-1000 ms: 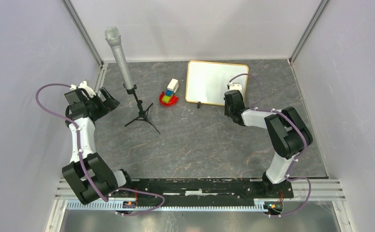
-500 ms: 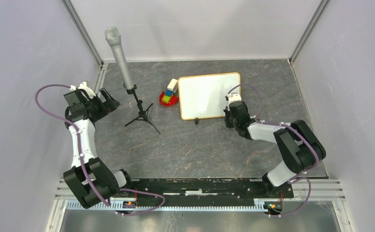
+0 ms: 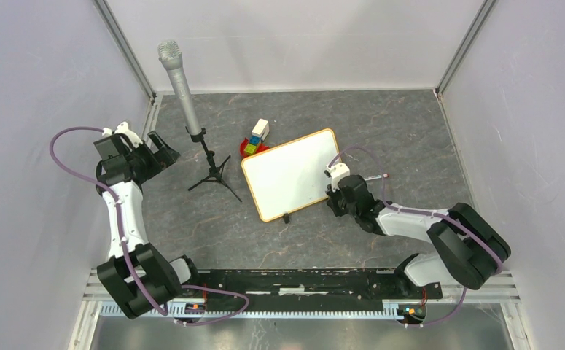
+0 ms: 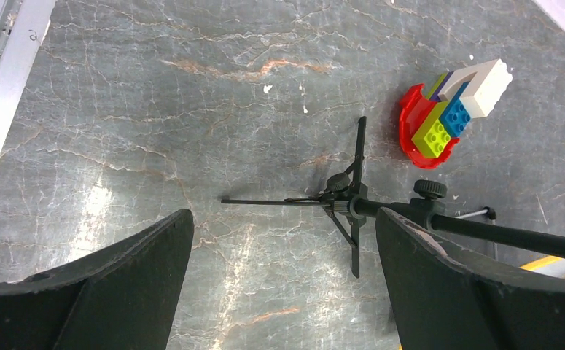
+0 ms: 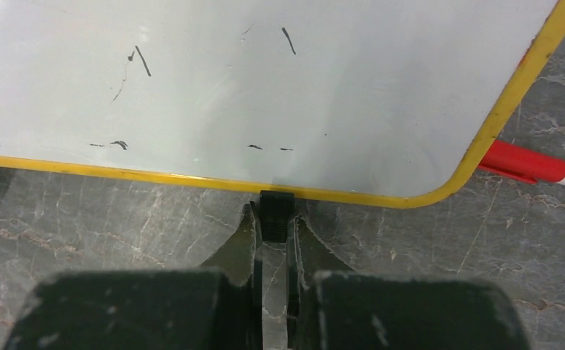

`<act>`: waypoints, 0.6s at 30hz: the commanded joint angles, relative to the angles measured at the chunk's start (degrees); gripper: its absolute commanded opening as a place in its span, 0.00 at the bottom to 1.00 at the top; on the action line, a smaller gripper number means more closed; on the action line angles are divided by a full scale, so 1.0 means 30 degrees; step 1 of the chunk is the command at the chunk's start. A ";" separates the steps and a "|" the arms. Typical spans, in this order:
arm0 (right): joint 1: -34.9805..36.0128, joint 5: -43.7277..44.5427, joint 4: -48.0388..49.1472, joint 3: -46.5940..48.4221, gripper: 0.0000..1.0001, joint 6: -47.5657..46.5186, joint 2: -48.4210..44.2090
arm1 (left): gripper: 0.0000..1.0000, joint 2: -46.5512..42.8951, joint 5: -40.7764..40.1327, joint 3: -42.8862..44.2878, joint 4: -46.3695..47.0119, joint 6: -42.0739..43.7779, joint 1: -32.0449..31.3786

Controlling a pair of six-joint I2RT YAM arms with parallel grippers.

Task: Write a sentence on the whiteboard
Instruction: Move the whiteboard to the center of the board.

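Note:
The whiteboard, white with a thin yellowish frame, lies tilted mid-table. In the right wrist view the whiteboard carries only a few short dark marks. No sentence shows on it. My right gripper is at the board's right edge. There the right gripper is shut on a black clip foot of the frame. A red marker lies on the table just beyond the board's corner. My left gripper hovers at far left. In its own view the left gripper is wide open and holds nothing.
A microphone stands on a black tripod left of the board. In the left wrist view the tripod sits under the open fingers. Toy bricks on a red dish touch the board's far corner. Enclosure walls surround the table.
The right gripper has dragged the whiteboard from the back of the table toward the near left, turning it. The red marker has come into view. The left arm has barely moved.

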 commanded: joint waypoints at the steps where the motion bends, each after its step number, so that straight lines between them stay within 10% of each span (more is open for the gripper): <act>1: 0.0678 -0.1885 -0.3687 -0.0956 0.00 -0.0452 0.0054 | 1.00 -0.0888 0.0016 0.0797 -0.0113 -0.0846 0.0075; 4: 0.0679 -0.2021 -0.4650 -0.0838 0.01 -0.0769 0.0016 | 1.00 -0.1118 -0.0100 0.0738 -0.0121 -0.0809 0.0066; 8: 0.0693 -0.2023 -0.5936 -0.0148 0.30 -0.1548 -0.0687 | 1.00 -0.1324 -0.0131 0.0796 -0.0149 -0.0751 0.0070; 18: 0.0495 -0.0822 -0.9712 0.3590 0.43 -0.4564 -0.1598 | 1.00 -0.1008 0.0401 0.1235 -0.0069 -0.1103 0.0077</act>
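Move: The whiteboard's middle lies roughly 7 cm ahead and 11 cm left of the right hand, about level with it; its right-hand black clip is still pinched in the fingers. The second clip sits some 13 cm left and 4 cm back, and the marker about 7 cm ahead and 9 cm right. From the left hand the whiteboard is some 31 cm right, 3 cm ahead and 18 cm below. The whiteboard's black clip is let go: the right hand first eases about 1 cm back with the fingers still shut on it, then opens them partway while backing off towards the base. It draws back some 4 cm in all, staying low over the table, and the wrist turns about 10 degrees counter-clockwise while tipping a little further down. ##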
